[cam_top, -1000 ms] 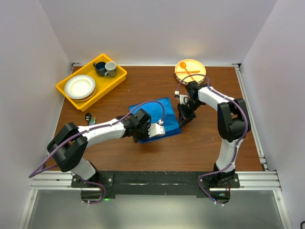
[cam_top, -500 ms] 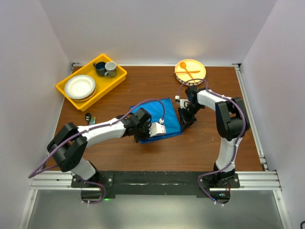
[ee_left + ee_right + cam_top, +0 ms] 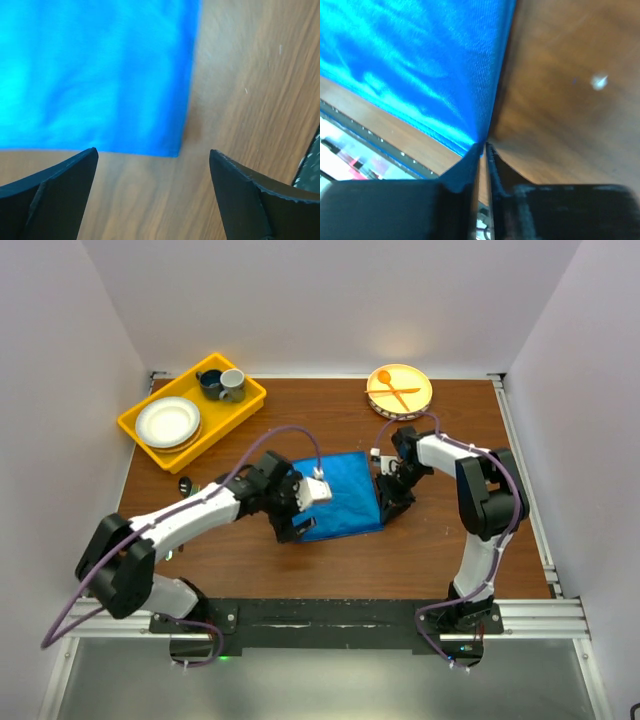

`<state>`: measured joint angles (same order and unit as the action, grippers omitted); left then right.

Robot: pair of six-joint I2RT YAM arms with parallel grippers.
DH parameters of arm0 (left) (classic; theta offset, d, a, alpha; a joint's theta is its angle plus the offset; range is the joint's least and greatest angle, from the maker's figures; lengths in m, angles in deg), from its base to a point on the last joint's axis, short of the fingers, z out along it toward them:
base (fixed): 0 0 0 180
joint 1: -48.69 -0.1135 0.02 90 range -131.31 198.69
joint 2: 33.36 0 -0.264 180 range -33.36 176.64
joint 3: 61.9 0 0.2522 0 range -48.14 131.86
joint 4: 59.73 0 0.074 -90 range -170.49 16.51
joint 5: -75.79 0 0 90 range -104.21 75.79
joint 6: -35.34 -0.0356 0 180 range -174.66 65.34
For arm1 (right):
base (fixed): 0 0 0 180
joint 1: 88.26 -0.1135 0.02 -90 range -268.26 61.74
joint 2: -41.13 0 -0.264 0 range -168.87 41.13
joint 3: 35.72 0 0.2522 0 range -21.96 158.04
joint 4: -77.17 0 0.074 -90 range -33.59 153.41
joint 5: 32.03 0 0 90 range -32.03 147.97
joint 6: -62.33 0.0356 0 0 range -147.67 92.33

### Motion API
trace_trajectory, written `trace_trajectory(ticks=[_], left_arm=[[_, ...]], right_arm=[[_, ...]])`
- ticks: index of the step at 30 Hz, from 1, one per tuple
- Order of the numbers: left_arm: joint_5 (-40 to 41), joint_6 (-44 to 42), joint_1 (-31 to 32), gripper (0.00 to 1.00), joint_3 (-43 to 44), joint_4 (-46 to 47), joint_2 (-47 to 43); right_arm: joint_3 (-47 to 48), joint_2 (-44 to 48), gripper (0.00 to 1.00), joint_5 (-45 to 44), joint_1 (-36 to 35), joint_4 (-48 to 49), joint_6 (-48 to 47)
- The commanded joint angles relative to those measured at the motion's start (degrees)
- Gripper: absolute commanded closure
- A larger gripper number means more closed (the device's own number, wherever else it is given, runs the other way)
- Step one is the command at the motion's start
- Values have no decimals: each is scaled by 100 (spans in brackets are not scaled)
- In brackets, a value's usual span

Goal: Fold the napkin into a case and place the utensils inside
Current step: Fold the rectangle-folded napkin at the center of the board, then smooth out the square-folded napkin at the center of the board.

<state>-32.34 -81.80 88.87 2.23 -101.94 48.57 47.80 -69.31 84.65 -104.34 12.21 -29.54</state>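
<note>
The bright blue napkin lies flat on the table as a folded rectangle. My left gripper hovers at its near left corner. In the left wrist view that gripper is wide open over bare wood, with the napkin corner just ahead. My right gripper is at the napkin's right edge. In the right wrist view its jaws stand a thin slit apart, with wood showing between them and the napkin edge meeting the tips. The utensils are mostly hidden under my left arm; a dark shiny end shows.
A yellow tray at the back left holds white plates and two mugs. A yellow plate at the back carries an orange plastic spoon and fork. White walls close in the table on three sides.
My left gripper opened wide and rose off the napkin. The napkin now lies flatter and squarer. My right gripper's jaws parted slightly at the cloth's right edge.
</note>
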Motion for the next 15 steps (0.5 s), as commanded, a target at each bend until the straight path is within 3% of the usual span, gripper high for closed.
trace_trajectory(ticks=[1,6,8,9,11,12,15], left_arm=[[-938,568,-660,0,605,181,-651],[-1121,1664,-1179,0,939,857,-889],[-1245,2096,-1442,0,1184,1172,-854],[-1263,2516,-1495,0,1281,1270,-758],[-1351,3044,-1670,0,1449,1777,-679],[-1525,3639,-1724,0,1397,2094,-678],[-1929,4476,-1760,0,897,3763,-714]], right_arm=[[-6,627,73,224,-1,-241,38],[791,988,40,-57,121,-566,-340],[1318,1137,31,178,218,-506,-445],[1487,1190,19,267,297,-427,-472],[1925,1287,7,565,298,-25,-455],[2041,1313,2,680,298,178,-376],[2113,1393,2,1083,298,1477,395]])
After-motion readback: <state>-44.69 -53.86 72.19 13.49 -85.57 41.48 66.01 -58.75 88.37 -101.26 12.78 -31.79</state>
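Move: The blue napkin lies folded nearly square: its middle is about 11 cm ahead of the left gripper, 9 cm to its right and 5 cm below. From the right gripper, whose tips are at the near right corner, it is some 9 cm ahead and 10 cm left, almost level. The fork and spoon lie about 23 cm left of the left gripper and 7 cm farther out; the yellow bowl stands roughly 36 cm ahead of the right gripper, 4 cm right. Withdraw both grippers from the folded napkin. Raise the left one, already open, about 17 cm while carrying it 10 cm forward along the napkin's left side, swinging its fingers up towards level. Lift the right fingertips off the near right corner, spreading them wide, first straight up, then up and forward along the right side, some 14 cm up in all, tipping the fingers outward about 30 degrees. ##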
